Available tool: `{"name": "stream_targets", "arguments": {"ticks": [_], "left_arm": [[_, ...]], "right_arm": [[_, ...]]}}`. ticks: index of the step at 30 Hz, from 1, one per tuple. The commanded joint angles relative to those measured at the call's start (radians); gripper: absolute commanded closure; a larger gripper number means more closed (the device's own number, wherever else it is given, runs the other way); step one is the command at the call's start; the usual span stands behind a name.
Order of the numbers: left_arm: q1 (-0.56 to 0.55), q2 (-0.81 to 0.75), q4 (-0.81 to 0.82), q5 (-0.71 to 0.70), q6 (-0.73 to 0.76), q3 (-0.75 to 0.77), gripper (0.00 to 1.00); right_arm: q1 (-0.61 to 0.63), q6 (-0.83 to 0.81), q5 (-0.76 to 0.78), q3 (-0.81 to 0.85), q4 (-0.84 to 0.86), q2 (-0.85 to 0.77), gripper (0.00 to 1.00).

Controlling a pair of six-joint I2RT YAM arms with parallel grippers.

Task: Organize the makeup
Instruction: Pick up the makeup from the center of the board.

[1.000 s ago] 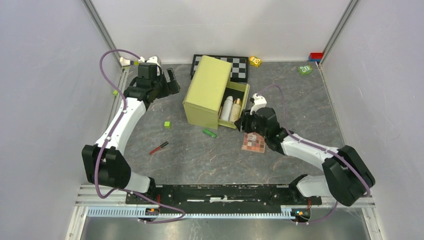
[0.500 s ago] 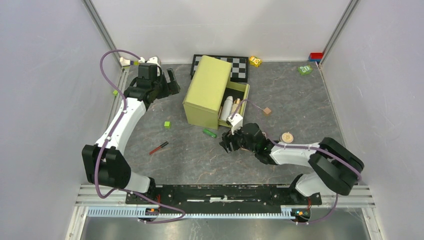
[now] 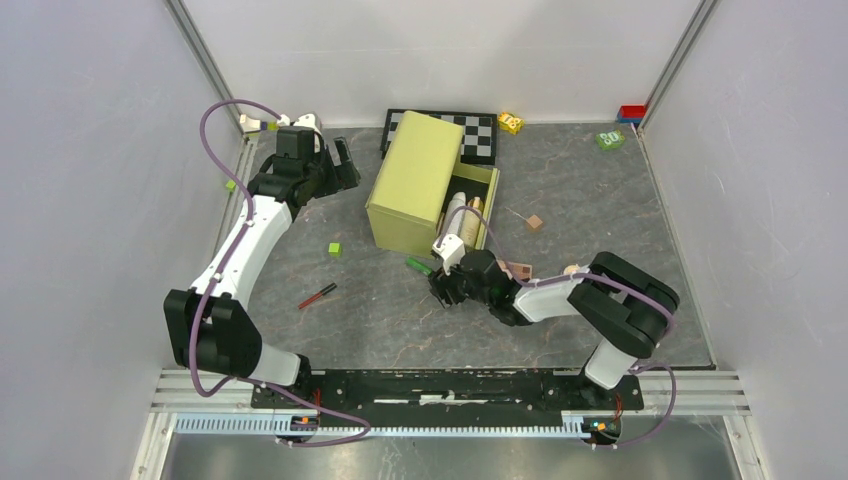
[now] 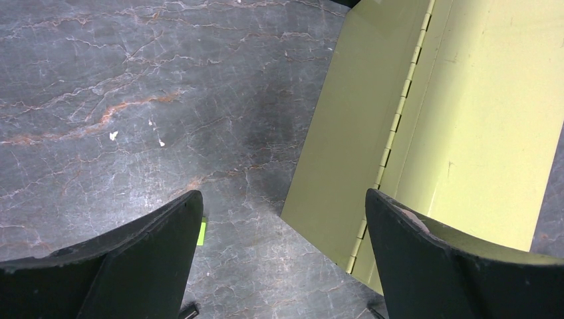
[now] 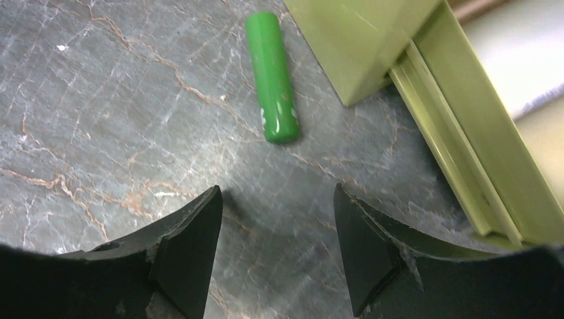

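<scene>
The olive-green box [image 3: 415,185] lies with its lid open, and a white bottle [image 3: 455,210] and a beige gold-capped bottle [image 3: 473,213] rest inside it. A green tube [image 3: 418,265] [image 5: 271,76] lies on the floor by the box's front corner [image 5: 359,46]. My right gripper [image 3: 441,291] [image 5: 276,199] hovers just short of the tube, open with nothing between its fingers. A red pencil [image 3: 317,296] lies further left. My right arm partly covers the eyeshadow palette [image 3: 519,270]. My left gripper [image 3: 343,163] [image 4: 282,203] stands open and empty beside the box's hinged side [image 4: 452,119].
A small green cube [image 3: 334,249] [image 4: 201,232] sits left of the box and a wooden cube [image 3: 535,222] to its right. Behind the box lies the chequered board [image 3: 482,135]. A yellow item [image 3: 511,122], a green item [image 3: 610,140] and a red-blue block [image 3: 631,112] are near the back wall.
My right arm has swung left from the box's open side down to the floor near the green tube, its jaws wider than before. The left arm has not moved.
</scene>
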Motion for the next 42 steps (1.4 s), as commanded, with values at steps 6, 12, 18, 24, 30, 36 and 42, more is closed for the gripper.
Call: {"name": "stream_targets", "arguments": {"ticks": [6,12,18,24,30,36,42], "left_arm": [[0.002,-0.009,0.024,0.036,0.037,0.002,0.03],[0.002,-0.008,0.024,0.035,0.037,0.002,0.03],[0.001,-0.006,0.024,0.035,0.037,0.004,0.03],[0.001,-0.005,0.024,0.032,0.038,0.003,0.03],[0.002,-0.006,0.02,0.033,0.04,0.004,0.03],[0.002,-0.009,0.019,0.036,0.037,0.006,0.03],[0.002,-0.015,0.013,0.037,0.035,0.004,0.03]], "right_arm": [[0.024,-0.052,0.026,0.124,0.045,0.114,0.35],[0.024,-0.053,0.003,0.183,0.04,0.184,0.4],[0.023,-0.053,-0.003,0.23,0.03,0.231,0.49],[0.024,-0.034,-0.025,0.173,0.061,0.178,0.76],[0.024,0.041,-0.053,-0.041,0.109,-0.077,0.83],[0.017,0.11,0.068,-0.216,-0.007,-0.401,0.85],[-0.073,0.149,0.137,-0.183,-0.151,-0.552,0.87]]}}
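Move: The green tube lies just off the right fingertips, about 5 cm ahead and 6 cm left, 1 cm lower. From that hand the open drawer is some 16 cm ahead and 3 cm right, a little higher, and the palette about 2 cm ahead and 11 cm right. From the idle left hand the tube is roughly 11 cm back, 15 cm right and 20 cm below. Right hand skims 6 cm left-forward, pinches the green tube's near end, then draws back right, rising 8 cm. ##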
